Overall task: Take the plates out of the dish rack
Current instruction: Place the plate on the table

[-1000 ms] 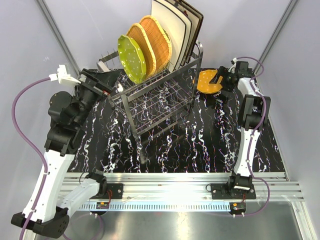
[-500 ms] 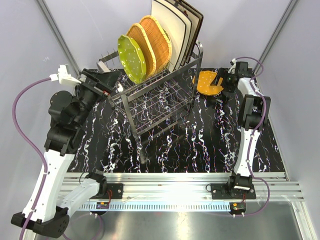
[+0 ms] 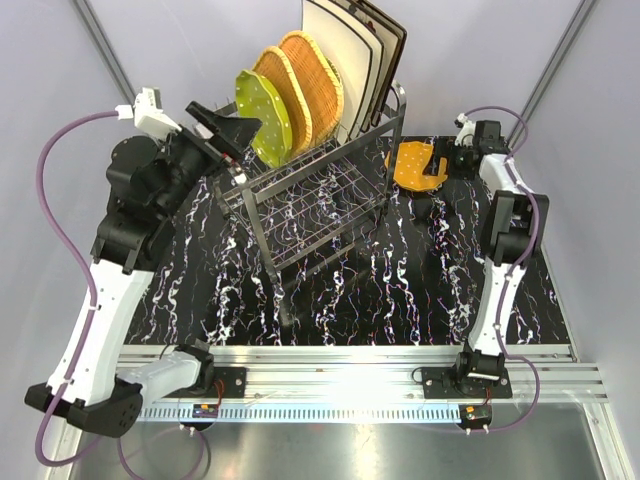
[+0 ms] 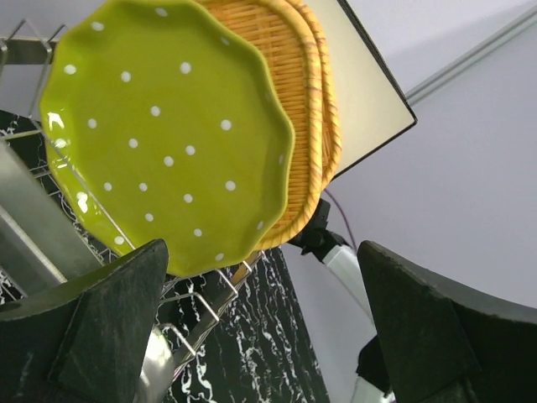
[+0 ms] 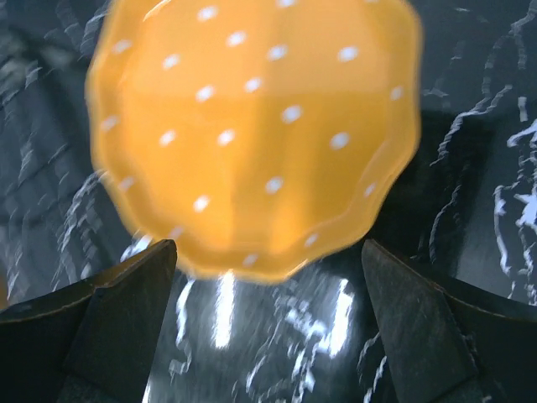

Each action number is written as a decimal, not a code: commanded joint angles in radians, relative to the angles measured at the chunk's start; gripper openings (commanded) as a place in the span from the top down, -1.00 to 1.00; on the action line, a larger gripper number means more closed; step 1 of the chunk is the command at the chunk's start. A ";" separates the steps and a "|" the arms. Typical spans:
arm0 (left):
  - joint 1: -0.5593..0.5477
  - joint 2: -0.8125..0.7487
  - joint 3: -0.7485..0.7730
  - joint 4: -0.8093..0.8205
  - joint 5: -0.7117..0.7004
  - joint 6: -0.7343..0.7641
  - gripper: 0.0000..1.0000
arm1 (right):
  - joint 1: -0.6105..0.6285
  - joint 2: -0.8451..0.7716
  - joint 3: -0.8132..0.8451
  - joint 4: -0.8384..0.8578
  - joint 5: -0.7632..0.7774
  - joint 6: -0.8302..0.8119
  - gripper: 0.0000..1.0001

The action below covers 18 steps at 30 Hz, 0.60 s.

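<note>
The chrome dish rack [image 3: 320, 195] stands at the middle back of the table. In its top tier stand a green dotted plate [image 3: 263, 117], two wicker plates [image 3: 305, 85] and large cream square plates [image 3: 345, 60]. My left gripper [image 3: 222, 128] is open just left of the green plate [image 4: 168, 134], nothing between its fingers [image 4: 109, 327]. Behind the green one show the wicker plates [image 4: 312, 101] and a cream plate [image 4: 369, 92]. An orange dotted plate [image 3: 415, 163] lies flat on the table right of the rack. My right gripper [image 3: 452, 158] is open beside it, the orange plate [image 5: 252, 134] just beyond its fingertips.
The table top [image 3: 400, 290] is black with white marbling. White walls close in at the back and sides. An aluminium rail [image 3: 350, 370] with both arm bases runs along the near edge. The rack's steel tube [image 4: 33, 235] and wire prongs [image 4: 197, 302] lie close under my left gripper.
My left arm has risen and swung right, bringing its open gripper up beside the green plate. My right gripper has drawn back a little from the orange plate.
</note>
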 commanded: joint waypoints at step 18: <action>-0.111 0.355 0.475 -0.200 -0.226 0.083 -0.43 | 0.001 -0.785 -0.497 -0.004 -0.375 -0.224 -0.99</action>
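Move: The orange plate lies flat on the table beneath the open right hand's fingertips, its middle about 4 cm ahead, 5 cm left and 4 cm below. From the left hand, the upright green plate in the rack is roughly 12 cm ahead, 4 cm to the right and 4 cm lower. The woven baskets lean just behind it, some 15 cm ahead and 9 cm right of that hand, about 4 cm lower. The right hand lifts 19 cm and back off the orange plate; narrowing, the left reaches towards the green plate. ##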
